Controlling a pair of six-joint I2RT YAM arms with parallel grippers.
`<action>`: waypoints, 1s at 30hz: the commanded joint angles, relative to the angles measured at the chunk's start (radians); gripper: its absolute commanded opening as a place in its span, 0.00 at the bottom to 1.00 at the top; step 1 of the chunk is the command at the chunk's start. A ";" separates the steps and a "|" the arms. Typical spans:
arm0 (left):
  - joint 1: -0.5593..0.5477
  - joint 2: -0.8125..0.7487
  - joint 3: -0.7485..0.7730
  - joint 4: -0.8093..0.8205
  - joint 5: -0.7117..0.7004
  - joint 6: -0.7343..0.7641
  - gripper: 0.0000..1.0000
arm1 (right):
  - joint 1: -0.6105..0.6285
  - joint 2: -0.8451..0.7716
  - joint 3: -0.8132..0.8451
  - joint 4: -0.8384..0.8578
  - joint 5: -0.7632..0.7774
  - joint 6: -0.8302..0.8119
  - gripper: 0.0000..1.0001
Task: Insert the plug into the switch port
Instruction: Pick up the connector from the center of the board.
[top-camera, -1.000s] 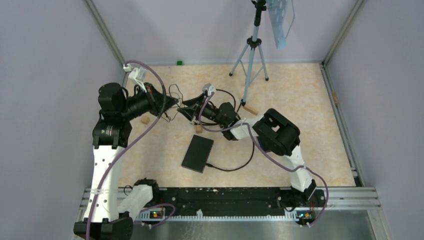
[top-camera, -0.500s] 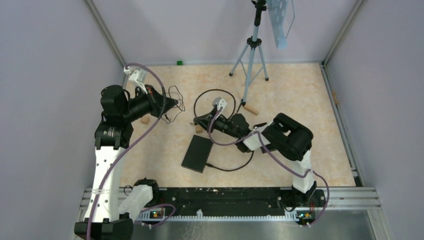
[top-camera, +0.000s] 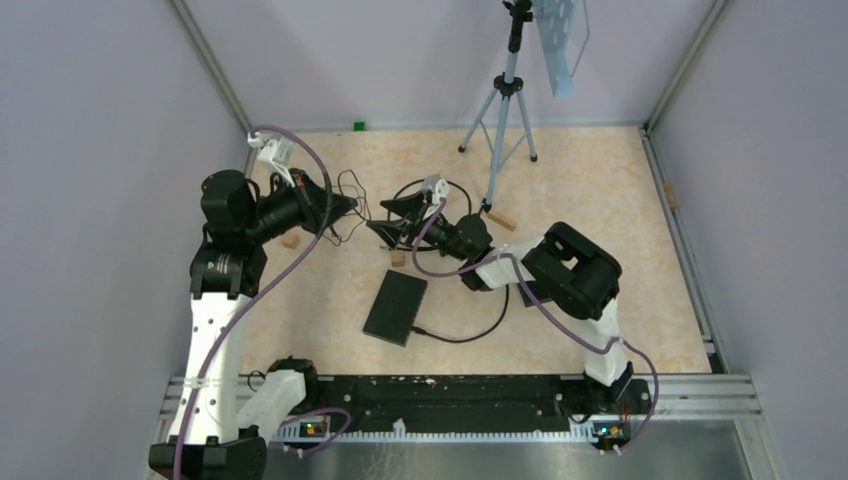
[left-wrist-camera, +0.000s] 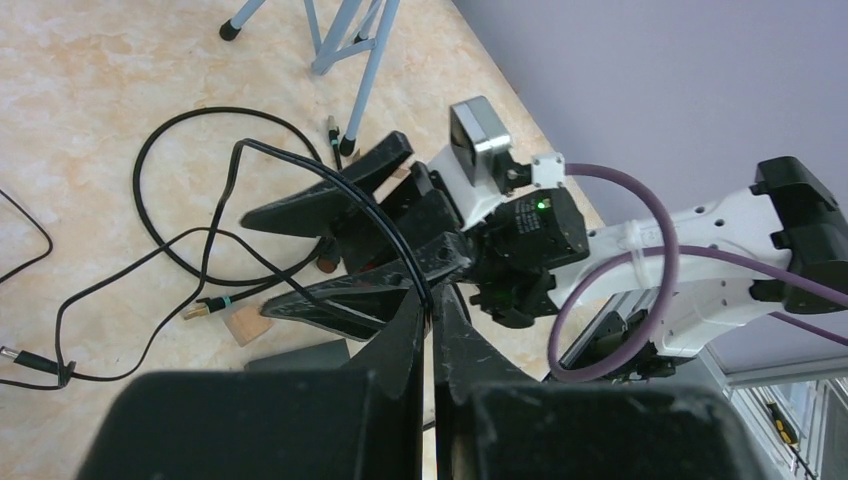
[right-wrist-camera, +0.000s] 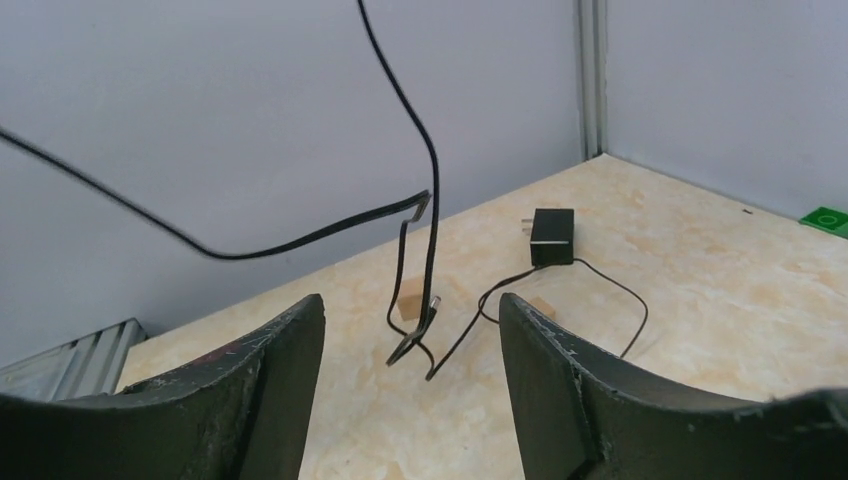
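Note:
The switch (top-camera: 395, 307) is a flat black box lying on the floor in the top view; a corner of it (left-wrist-camera: 300, 353) shows in the left wrist view. My left gripper (top-camera: 350, 205) (left-wrist-camera: 430, 300) is shut on a thin black cable (left-wrist-camera: 330, 182), held above the floor. In the right wrist view that cable hangs down and ends in a small plug (right-wrist-camera: 434, 302) dangling just above the floor. My right gripper (top-camera: 378, 214) (right-wrist-camera: 410, 300) stands open facing the left one, with nothing between its fingers (right-wrist-camera: 250, 385). The switch's port is not visible.
A black power adapter (right-wrist-camera: 552, 235) and small wooden blocks (right-wrist-camera: 410, 297) (top-camera: 397, 258) lie on the floor. A thicker cable loop (top-camera: 430, 188) lies behind the right gripper, near a tripod (top-camera: 505, 110). A gold-tipped cable end (left-wrist-camera: 200, 310) rests beside a block (left-wrist-camera: 247, 325).
The right gripper dipped toward the switch with its jaws together, then came back up beside the left gripper with its jaws apart. The left arm has barely moved.

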 joint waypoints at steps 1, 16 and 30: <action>0.003 -0.011 0.006 0.052 0.028 -0.011 0.00 | -0.006 0.101 0.144 0.063 0.000 0.082 0.64; 0.003 -0.011 0.009 0.059 0.033 -0.019 0.00 | -0.003 0.293 0.320 0.031 -0.080 0.156 0.36; 0.003 -0.007 -0.020 0.050 -0.060 0.004 0.01 | 0.011 0.204 0.173 0.136 -0.217 0.197 0.00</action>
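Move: The hanging strand of thin cable lies about 3 cm ahead of the open right hand, 6 cm to its left and 3 cm lower. The cable's metal-tipped plug dangles some 3 cm ahead, 9 cm left and 8 cm below that hand; on the board, 19 cm beneath it, the wooden block is about 2 cm ahead and 1 cm right. From the left hand, which holds the cable up, the strand is roughly 9 cm ahead, 2 cm left and 17 cm below. The right fingers pinch the hanging cable strand: the open hand reaches left and somewhat forward about 6 cm, sinks some 3 cm while the fingers narrow, then shuts them fully. Still closed, it draws back and farther down by about 2 cm, with the wrist having turned some 10 degrees counter-clockwise. The left hand stays put and keeps its grip on the cable. ##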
